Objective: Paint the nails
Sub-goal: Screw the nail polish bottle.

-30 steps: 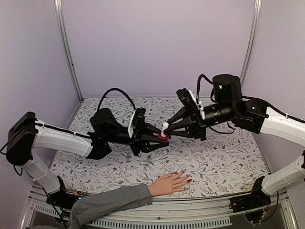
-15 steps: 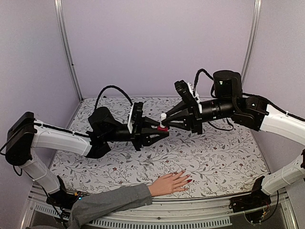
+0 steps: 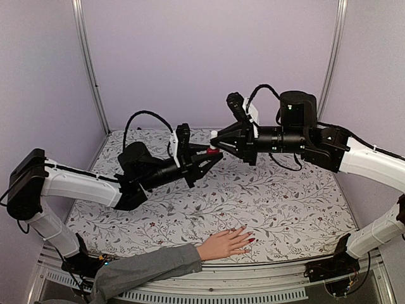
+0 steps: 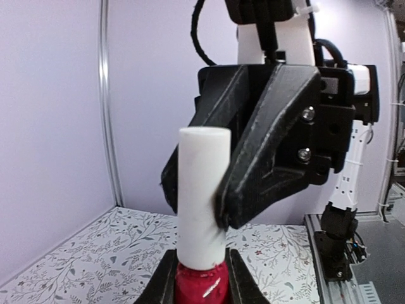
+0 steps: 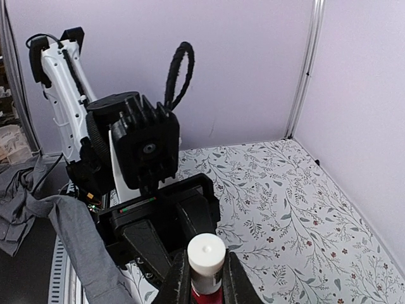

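A small red bottle (image 3: 214, 152) with a white cap (image 3: 213, 134) hangs in mid-air above the middle of the table. My left gripper (image 3: 211, 156) is shut on the red body, seen close in the left wrist view (image 4: 201, 285). My right gripper (image 3: 218, 142) is shut on the white cap (image 5: 207, 253) from the other side. The cap sits on the bottle. A pale hand (image 3: 223, 244) with a grey sleeve (image 3: 149, 267) lies flat at the near edge, well below both grippers. Its nails (image 3: 251, 240) look dark red at the fingertips.
The table has a floral-patterned cloth (image 3: 285, 202). Lilac walls with metal corner posts (image 3: 88, 63) close in the back and sides. A metal rail (image 3: 266, 282) runs along the near edge.
Both grippers have moved the bottle together toward the back. The right arm has levelled out. The hand has not moved.
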You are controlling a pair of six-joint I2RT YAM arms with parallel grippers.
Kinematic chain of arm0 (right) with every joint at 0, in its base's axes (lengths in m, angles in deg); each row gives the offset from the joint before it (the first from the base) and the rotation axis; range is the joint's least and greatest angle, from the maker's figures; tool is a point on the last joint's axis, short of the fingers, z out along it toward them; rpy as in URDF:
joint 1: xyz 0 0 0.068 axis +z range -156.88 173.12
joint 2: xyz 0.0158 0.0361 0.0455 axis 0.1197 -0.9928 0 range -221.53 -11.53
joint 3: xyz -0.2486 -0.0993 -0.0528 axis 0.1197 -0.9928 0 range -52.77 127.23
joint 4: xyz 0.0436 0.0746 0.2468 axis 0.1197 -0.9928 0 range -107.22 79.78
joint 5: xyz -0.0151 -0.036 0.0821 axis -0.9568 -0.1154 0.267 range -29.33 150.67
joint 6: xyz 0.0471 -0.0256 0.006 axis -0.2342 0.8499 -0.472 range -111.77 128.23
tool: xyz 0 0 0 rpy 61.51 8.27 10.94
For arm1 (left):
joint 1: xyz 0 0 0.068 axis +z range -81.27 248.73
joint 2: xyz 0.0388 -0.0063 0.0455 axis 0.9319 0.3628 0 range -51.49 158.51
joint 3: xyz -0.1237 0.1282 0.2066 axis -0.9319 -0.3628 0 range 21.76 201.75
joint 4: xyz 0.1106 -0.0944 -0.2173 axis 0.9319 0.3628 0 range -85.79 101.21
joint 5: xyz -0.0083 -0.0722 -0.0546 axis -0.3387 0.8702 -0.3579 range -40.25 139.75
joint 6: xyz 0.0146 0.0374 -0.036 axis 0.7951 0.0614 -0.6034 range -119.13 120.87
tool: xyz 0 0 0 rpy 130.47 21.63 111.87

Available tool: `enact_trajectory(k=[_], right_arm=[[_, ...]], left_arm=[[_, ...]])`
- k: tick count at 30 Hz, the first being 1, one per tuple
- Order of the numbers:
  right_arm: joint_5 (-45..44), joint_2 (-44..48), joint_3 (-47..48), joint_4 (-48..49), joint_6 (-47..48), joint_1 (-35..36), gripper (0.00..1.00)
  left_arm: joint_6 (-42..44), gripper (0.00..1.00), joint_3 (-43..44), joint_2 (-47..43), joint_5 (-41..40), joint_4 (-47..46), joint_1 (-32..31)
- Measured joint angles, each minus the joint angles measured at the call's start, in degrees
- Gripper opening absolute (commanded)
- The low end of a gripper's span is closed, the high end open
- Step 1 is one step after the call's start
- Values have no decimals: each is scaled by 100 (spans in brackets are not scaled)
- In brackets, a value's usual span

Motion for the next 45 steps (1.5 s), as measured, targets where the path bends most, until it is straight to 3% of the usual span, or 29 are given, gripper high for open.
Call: enact_trajectory(k=[15, 21, 27, 33, 36, 41, 45], right_arm=[[-2011, -605, 197, 627, -916, -17, 0], [-2363, -778, 212, 721, -1233, -24, 0], [-2369, -791, 208, 739, -1285, -20, 9], [-2223, -745, 94, 697, -1235, 55, 41], [-2124, -686, -35, 612, -1178, 144, 51], [-1871, -404, -321, 575, -1091, 103, 62], [-1469, -105, -544, 553, -868, 24, 66]], left_arm=[[1062, 0, 901, 745, -3418, 446, -446], [1320, 0, 1091, 1027, -4159, 404, -557], [1403, 0, 1051, 1032, -4271, 339, -584], [1368, 0, 750, 855, -3995, 293, -579], [1333, 0, 605, 704, -3727, 284, -557], [1235, 0, 345, 479, -3327, 295, -498], [1130, 0, 127, 247, -2564, 289, -365]])
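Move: The bottle and cap are already held by both hands: the left fingers keep the red bottle upright between their pads, with the white cap's middle about 3 cm straight above that hand and neither ahead nor to a side. The right hand, coming in from the robot's right, already has the cap between its pads. From the right hand, the red bottle lies some 3 cm straight below. Still gripping bottle and cap, both hands swing forward together by some 9 cm, sinking slightly near the end, while the left turns the bottle counter-clockwise and the right turns the cap clockwise against it, roughly 65 degrees between them, in the tightening direction. After a brief halt the right fingers open wide and let go of the cap, and both hands come back about 4 cm while partly unwinding their turns, the right dropping a little lower and easing off to its right as the left keeps its grip on the bottle. ##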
